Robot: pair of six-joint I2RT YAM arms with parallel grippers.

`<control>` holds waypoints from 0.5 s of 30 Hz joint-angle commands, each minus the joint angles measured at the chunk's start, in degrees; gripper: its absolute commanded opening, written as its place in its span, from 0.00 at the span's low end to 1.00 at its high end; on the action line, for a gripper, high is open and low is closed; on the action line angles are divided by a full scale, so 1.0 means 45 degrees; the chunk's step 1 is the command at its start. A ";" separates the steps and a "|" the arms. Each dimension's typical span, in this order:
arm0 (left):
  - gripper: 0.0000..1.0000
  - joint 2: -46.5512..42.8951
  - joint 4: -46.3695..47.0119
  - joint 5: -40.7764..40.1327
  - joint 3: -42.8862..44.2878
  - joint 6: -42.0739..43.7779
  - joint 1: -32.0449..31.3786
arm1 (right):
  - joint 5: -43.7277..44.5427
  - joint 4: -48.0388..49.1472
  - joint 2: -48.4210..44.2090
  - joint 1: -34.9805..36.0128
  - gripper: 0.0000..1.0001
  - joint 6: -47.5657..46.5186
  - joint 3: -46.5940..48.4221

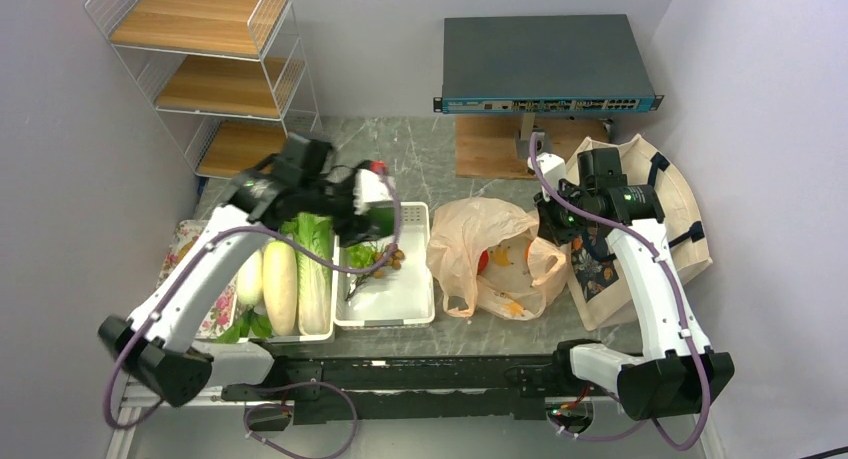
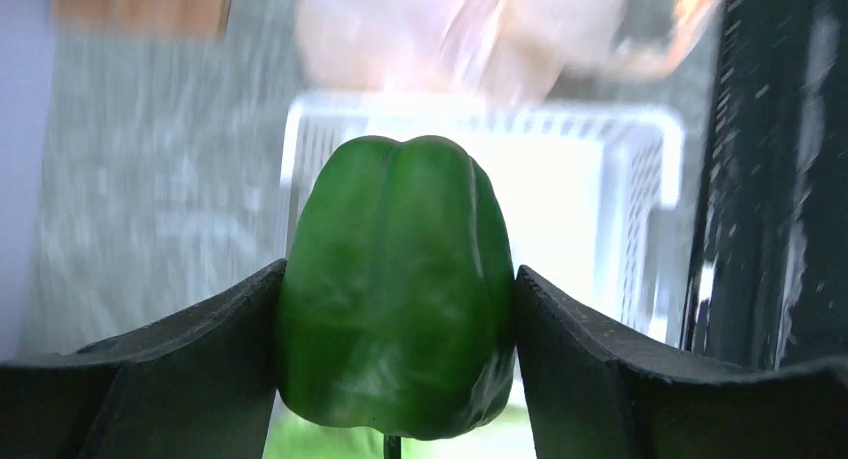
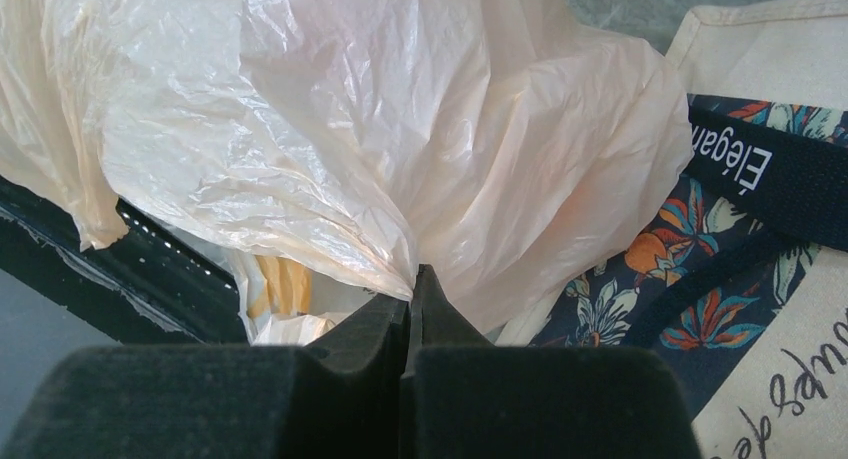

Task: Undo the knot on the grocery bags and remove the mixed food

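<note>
My left gripper (image 1: 374, 213) (image 2: 398, 304) is shut on a glossy green bell pepper (image 2: 398, 279) (image 1: 381, 221), held above the white basket (image 1: 417, 314) (image 2: 640, 169). The peach-beige plastic bag (image 1: 470, 234) (image 3: 400, 129) lies mid-table with its mouth open; orange and red food (image 1: 484, 261) shows inside. The knot is out of view. My right gripper (image 1: 548, 225) (image 3: 410, 291) is shut on a fold of that bag's right edge. The cream tote (image 1: 684, 234) (image 3: 790, 319) with navy straps lies under the right arm.
A second basket holds cabbage (image 1: 316, 247) and white radishes (image 1: 280, 275). Grapes (image 1: 364, 255) and brown nuts (image 1: 398, 258) lie in the middle basket. A wire shelf (image 1: 200, 69) stands back left, and a network switch (image 1: 545, 64) back centre.
</note>
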 commanded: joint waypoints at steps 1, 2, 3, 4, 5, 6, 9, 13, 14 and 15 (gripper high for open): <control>0.18 -0.1950 -0.3119 -0.0971 -0.1534 0.1586 0.3549 | -0.0351 0.0571 -0.0267 -0.0065 0.00 0.0001 -0.0102; 0.17 -0.2211 -0.3184 -0.1475 -0.1925 0.1945 0.4384 | -0.0375 0.0596 -0.0216 -0.0065 0.00 -0.0008 -0.0124; 0.17 -0.2346 -0.3329 -0.1924 -0.2200 0.2390 0.5267 | -0.0422 0.0611 -0.0178 -0.0070 0.00 -0.0028 -0.0147; 0.17 -0.2383 -0.3501 -0.2329 -0.2384 0.2917 0.6020 | -0.0462 0.0620 -0.0137 -0.0070 0.00 -0.0048 -0.0147; 0.17 -0.2324 -0.3634 -0.2721 -0.2470 0.3420 0.6893 | -0.0531 0.0634 -0.0066 -0.0066 0.00 -0.0065 -0.0137; 0.18 -0.2187 -0.3790 -0.3112 -0.2481 0.3944 0.7685 | -0.0571 0.0628 0.0007 -0.0065 0.00 -0.0099 -0.0104; 0.18 -0.1334 -0.4155 -0.4210 -0.1843 0.5753 0.9965 | -0.0653 0.0636 0.0186 -0.0065 0.00 -0.0231 -0.0003; 0.19 0.0319 -0.4484 -0.5049 -0.0111 0.7188 1.1757 | -0.0712 0.0666 0.0318 -0.0069 0.00 -0.0257 0.0017; 0.19 0.0719 -0.4497 -0.5427 0.0143 0.7396 1.1823 | -0.0754 0.0674 0.0352 -0.0065 0.00 -0.0255 -0.0002; 0.19 0.1094 -0.4518 -0.5826 0.0282 0.7530 1.1815 | -0.0772 0.0692 0.0386 -0.0072 0.00 -0.0233 0.0008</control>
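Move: Some 46 cm to the left of the left hand, about level with it front to back and roughly 27 cm below, lies the floral mat; the pumpkin-like piece on it sits 45 cm left and 3 cm farther out. The left tray of vegetables is about 24 cm left and 2 cm nearer the base, with the right tray straight below, 2 cm ahead. From the right hand, the mat is about 82 cm left, 2 cm back and 20 cm down. Sweeping fast to its left, some 33 cm, the left hand carries the green pepper, still pinched, from over the right tray, past the left tray and towards the floral mat, sinking about 8 cm. The wrist turns counter-clockwise, and the fingers swing from pointing right to steeply down. The right hand keeps its pinch on the plastic bag's rim, almost still. ##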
